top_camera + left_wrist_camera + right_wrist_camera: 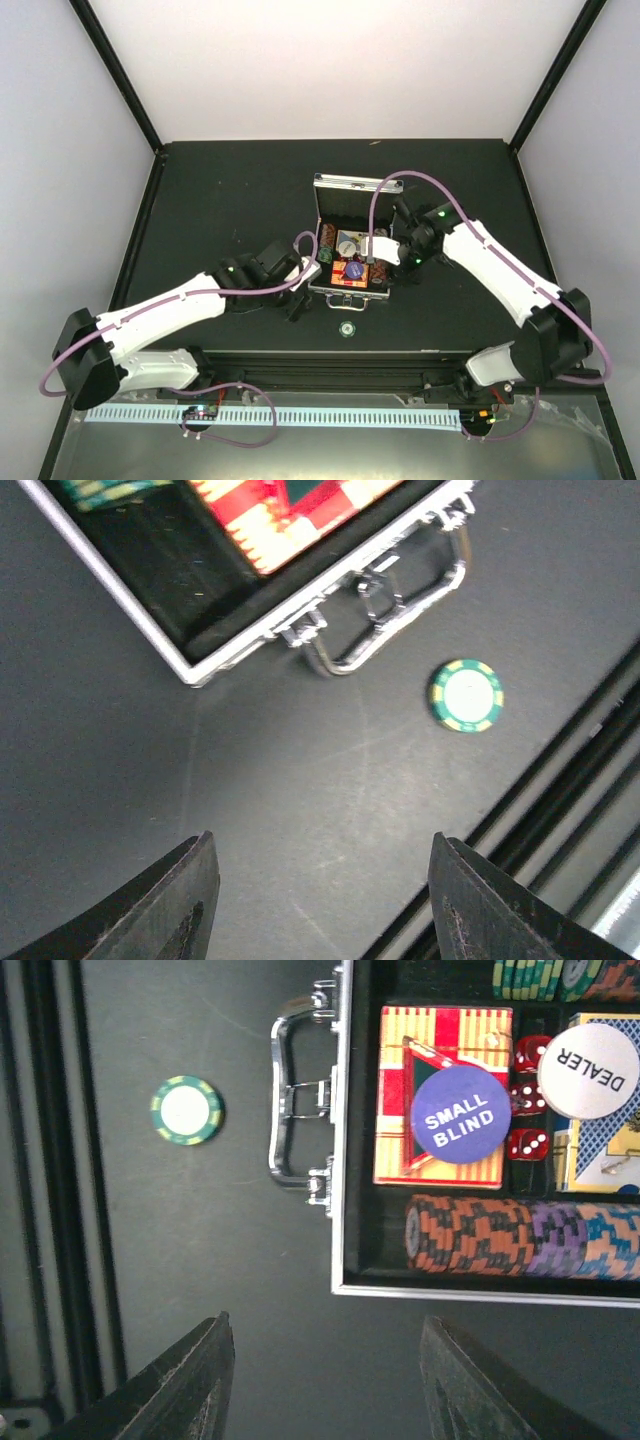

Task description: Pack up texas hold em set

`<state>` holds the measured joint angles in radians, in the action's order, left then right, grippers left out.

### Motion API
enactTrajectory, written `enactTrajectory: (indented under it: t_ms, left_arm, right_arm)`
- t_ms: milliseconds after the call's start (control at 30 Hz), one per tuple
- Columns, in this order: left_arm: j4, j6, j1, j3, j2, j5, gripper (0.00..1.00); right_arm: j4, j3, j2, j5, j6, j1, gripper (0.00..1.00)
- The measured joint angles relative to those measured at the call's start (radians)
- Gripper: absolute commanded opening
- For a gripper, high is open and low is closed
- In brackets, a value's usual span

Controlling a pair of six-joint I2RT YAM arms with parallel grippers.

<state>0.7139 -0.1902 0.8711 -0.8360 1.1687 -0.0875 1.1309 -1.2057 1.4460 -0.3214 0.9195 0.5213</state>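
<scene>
The silver briefcase [345, 291] of the texas hold em set lies open mid-table, its lid [345, 186] upright at the back. In the right wrist view its tray holds a card deck [400, 1090], a purple "small blind" disc [460, 1115], a white "dealer" disc [588, 1070], red dice [528, 1145] and a row of orange, purple and blue chips [520, 1235]. One green chip [346, 329] [466, 695] [187, 1110] lies on the table before the handle [400, 610]. My left gripper [298, 298] [320, 900] hovers open at the case's front-left corner. My right gripper [393, 270] [325, 1380] is open beside the case's right edge. Both are empty.
The black table's front edge with its slotted rail [560, 820] [60, 1210] runs just in front of the green chip. Purple cables [420, 180] arc over the case from the right arm. Grey walls enclose the table on three sides.
</scene>
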Motion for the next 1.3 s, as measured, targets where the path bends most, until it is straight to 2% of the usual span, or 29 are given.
enactTrajectory:
  t_ms: [200, 400, 500, 667, 800, 1000, 1300]
  left_arm:
    - [0.014, 0.015, 0.059, -0.030, 0.061, -0.073, 0.53]
    - [0.040, 0.014, 0.173, -0.116, 0.171, -0.071, 0.55]
    - [0.054, 0.001, 0.224, -0.162, 0.259, -0.048, 0.59]
    - [0.100, -0.048, 0.298, -0.319, 0.484, 0.025, 0.61]
    - [0.125, -0.096, 0.332, -0.418, 0.613, 0.072, 0.61]
    - [0.169, -0.171, 0.348, -0.495, 0.686, 0.113, 0.60]
    - [0.180, -0.213, 0.358, -0.507, 0.750, 0.151, 0.57]
  right_arm:
    - [0.077, 0.032, -0.114, -0.025, -0.016, -0.006, 0.54]
    - [0.114, 0.104, -0.243, -0.071, -0.077, -0.026, 0.53]
    - [0.124, 0.164, -0.308, -0.074, -0.105, -0.047, 0.53]
    - [0.127, 0.230, -0.390, -0.076, -0.155, -0.111, 0.54]
    - [0.132, 0.249, -0.409, -0.077, -0.193, -0.146, 0.55]
    - [0.142, 0.259, -0.420, -0.061, -0.224, -0.165, 0.55]
    - [0.156, 0.259, -0.412, -0.023, -0.225, -0.169, 0.55]
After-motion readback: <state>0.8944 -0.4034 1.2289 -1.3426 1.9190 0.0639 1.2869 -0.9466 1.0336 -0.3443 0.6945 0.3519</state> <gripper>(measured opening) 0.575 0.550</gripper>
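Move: The last green chip lies on the table about 13 cm to the left hand's right, 2 cm back and some 11 cm below. The case's handle is about 6 cm farther out than the chip and level with it sideways; the small blind chip, inside the case, is roughly 12 cm ahead of the left hand and 15 cm to its right. From the right hand, the green chip lies some 9 cm back, 13 cm left and 13 cm below. Left hand swings about 12 cm right, sinking 9 towards the green chip, fingers open; right retreats back-right. ##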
